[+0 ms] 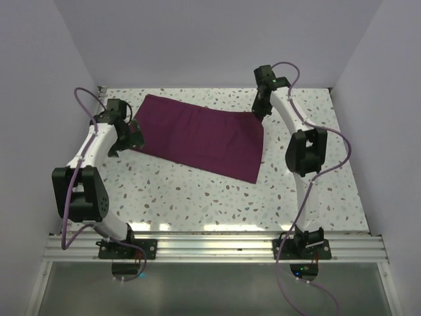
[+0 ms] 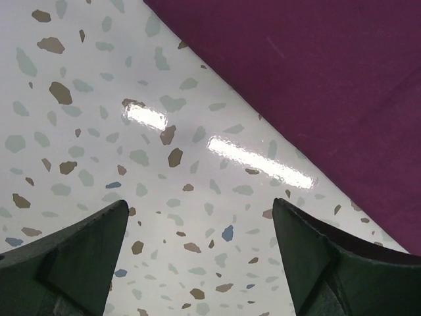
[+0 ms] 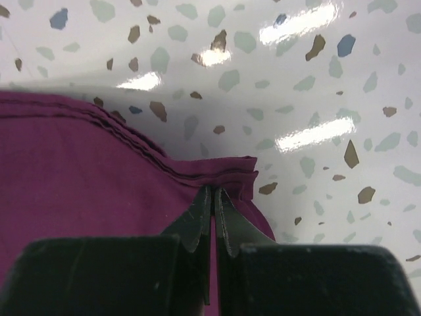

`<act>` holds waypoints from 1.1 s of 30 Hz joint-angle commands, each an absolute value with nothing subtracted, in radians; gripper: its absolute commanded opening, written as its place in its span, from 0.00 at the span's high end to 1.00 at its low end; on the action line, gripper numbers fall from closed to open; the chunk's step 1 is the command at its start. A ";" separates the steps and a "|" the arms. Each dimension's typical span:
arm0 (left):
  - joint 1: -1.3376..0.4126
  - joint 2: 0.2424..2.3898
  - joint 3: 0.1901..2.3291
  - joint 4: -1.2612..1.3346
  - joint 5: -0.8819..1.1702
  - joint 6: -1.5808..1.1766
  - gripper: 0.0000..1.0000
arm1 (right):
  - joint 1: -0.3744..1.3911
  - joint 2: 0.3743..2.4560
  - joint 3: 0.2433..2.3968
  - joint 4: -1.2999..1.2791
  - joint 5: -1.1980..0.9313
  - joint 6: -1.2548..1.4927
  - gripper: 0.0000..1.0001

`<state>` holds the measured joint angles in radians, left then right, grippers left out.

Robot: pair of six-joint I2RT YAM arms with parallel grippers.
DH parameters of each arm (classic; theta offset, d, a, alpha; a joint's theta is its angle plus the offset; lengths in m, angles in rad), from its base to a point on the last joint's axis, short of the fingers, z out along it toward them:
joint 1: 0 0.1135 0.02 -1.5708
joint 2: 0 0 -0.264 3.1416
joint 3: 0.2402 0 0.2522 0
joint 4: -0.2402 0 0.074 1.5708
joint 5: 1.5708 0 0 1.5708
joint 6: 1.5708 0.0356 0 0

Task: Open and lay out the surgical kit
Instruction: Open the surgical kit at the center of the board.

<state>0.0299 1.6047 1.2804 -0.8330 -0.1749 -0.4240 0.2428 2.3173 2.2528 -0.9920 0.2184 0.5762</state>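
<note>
The surgical kit (image 1: 197,135) is a dark purple-maroon cloth wrap, folded flat and lying slantwise across the back of the speckled table. Its folded layers show at the far right corner (image 3: 223,168). My right gripper (image 1: 261,110) is above the table at that corner. In the right wrist view its fingertips (image 3: 212,191) are pinched shut on the cloth's edge. My left gripper (image 1: 131,135) hovers at the cloth's left end. Its fingers (image 2: 199,204) stand wide open over bare table, with the cloth's edge (image 2: 316,99) just beyond them. Nothing inside the wrap shows.
White walls close the table (image 1: 197,191) on the left, back and right. An aluminium rail (image 1: 210,247) with both arm bases runs along the near edge. The right arm's elbow (image 1: 306,151) hangs over the table to the right of the cloth.
</note>
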 commanded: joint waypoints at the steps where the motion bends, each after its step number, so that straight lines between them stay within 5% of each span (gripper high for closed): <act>1: 0.025 1.552 1.261 -0.821 -0.147 -0.407 0.06 | 0.259 2.324 2.293 -1.121 0.248 0.575 1.00; 12: 0.023 1.476 1.174 -0.805 -0.141 -0.403 0.05 | 0.344 2.298 2.148 -1.146 0.247 0.581 1.00; 25: 0.025 1.500 1.167 -0.772 -0.120 -0.419 0.06 | 0.652 2.065 1.862 -1.000 0.003 0.572 1.00; 26: 0.023 1.503 1.169 -0.770 -0.117 -0.420 0.06 | 0.658 2.066 1.836 -0.988 -0.029 0.569 0.85; 27: 0.025 1.509 1.170 -0.769 -0.117 -0.420 0.06 | 0.666 2.068 1.824 -0.982 -0.055 0.555 0.41; 28: 0.023 1.512 1.175 -0.769 -0.115 -0.420 0.06 | 0.669 2.069 1.818 -0.986 -0.045 0.549 0.23; 30: 0.021 1.516 1.180 -0.769 -0.117 -0.420 0.06 | 0.670 2.069 1.806 -1.002 -0.002 0.531 0.02; 33: 0.023 1.517 1.181 -0.769 -0.121 -0.419 0.06 | 0.669 2.083 1.833 -1.020 0.049 0.493 0.02</act>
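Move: The right gripper is shut on the kit's raised far right corner. From it, the middle of the surgical kit lies about 27 cm to the left, 7 cm back and 10 cm below; the kit's near right corner is roughly 29 cm back and 5 cm left. From the empty, open left gripper, the kit's middle is some 12 cm ahead, 26 cm right and 9 cm below. Keep the right gripper shut on the lifted corner and bring it back and down at first, then sweep it left and farther back over the kit, about 20 cm back and 18 cm left in all, turning the hand some 30 degrees counter-clockwise. Open wide near the end to let go of the cloth. Ease the open left gripper back slightly. ##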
